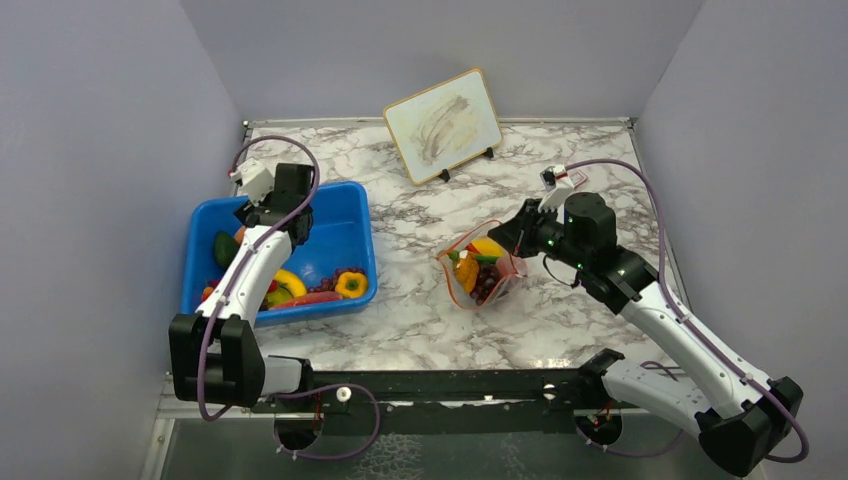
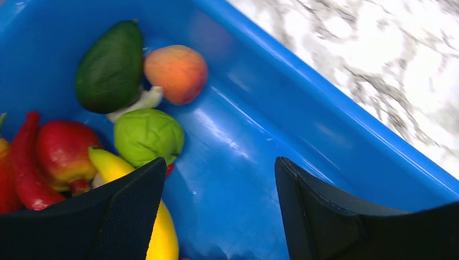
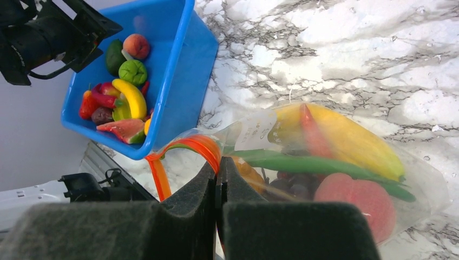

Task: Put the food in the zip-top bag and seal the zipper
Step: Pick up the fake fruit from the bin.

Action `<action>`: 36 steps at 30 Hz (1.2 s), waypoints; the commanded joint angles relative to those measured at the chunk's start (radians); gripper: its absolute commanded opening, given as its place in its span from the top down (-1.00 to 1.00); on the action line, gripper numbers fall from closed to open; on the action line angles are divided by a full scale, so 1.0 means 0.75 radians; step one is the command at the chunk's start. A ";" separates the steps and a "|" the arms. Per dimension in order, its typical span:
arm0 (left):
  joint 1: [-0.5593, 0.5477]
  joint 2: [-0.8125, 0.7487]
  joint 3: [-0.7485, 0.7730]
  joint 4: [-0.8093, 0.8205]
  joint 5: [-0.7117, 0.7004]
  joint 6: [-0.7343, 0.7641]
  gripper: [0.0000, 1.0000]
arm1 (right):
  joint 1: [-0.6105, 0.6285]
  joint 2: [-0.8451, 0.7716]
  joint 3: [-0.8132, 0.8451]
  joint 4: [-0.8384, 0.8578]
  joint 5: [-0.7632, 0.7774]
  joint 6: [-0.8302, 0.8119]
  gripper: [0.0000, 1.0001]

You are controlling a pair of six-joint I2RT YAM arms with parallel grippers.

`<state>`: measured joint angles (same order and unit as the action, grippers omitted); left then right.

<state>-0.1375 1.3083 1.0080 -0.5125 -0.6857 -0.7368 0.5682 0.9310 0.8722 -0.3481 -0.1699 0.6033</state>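
My left gripper hangs open inside the blue bin with only the bin's floor between its fingers. Loose food lies to its left: a dark green avocado, a peach, a light green piece, a red apple and a yellow banana. The clear zip-top bag lies mid-table and holds a banana, a green pod, grapes and a peach-red piece. My right gripper is shut on the orange-red zipper, whose mouth gapes in a loop.
The bin stands at the left of the marble table. A small picture board on a stand leans at the back. Grey walls close in on both sides and the rear.
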 commanded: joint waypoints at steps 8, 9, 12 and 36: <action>0.280 -0.014 -0.036 -0.022 -0.097 0.013 -0.51 | 0.002 -0.001 0.094 0.001 -0.010 -0.030 0.99; 0.300 -0.012 -0.050 -0.003 -0.106 0.046 -0.51 | 0.003 -0.009 0.100 -0.008 0.003 -0.036 0.99; 0.353 -0.006 -0.101 0.075 -0.105 0.103 -0.51 | 0.002 -0.037 0.087 -0.002 0.032 -0.040 0.99; 0.545 0.212 -0.057 0.144 -0.154 0.294 -0.60 | 0.003 -0.018 0.094 0.018 -0.025 -0.061 0.98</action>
<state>0.2523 1.4494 0.9371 -0.4191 -0.7662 -0.5346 0.5682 0.9264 0.8989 -0.3969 -0.1722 0.5705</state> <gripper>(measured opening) 0.788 0.013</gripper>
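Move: The avocado I'm after lies on the bin floor some 17 cm to the left of my left hand, about level with it fore and aft, and roughly 13 cm below. The peach is about 4 cm to the right of the avocado and 4 cm farther out; the green fruit about 7 cm right of it and 3 cm nearer; the red fruit 3 cm right of it and 7 cm nearer. From my right hand the avocado is roughly 60 cm left and 11 cm ahead. My left hand sweeps left over the bin, about 14 cm, drawing back and sinking some 5 cm each, towards the avocado by the bin's left wall. It goes fast at first, then eases as most of the sinking comes. The wrist swings nearly 20 degrees counter-clockwise and tilts some 15 degrees; the fingers stay open, touching none of the food. ##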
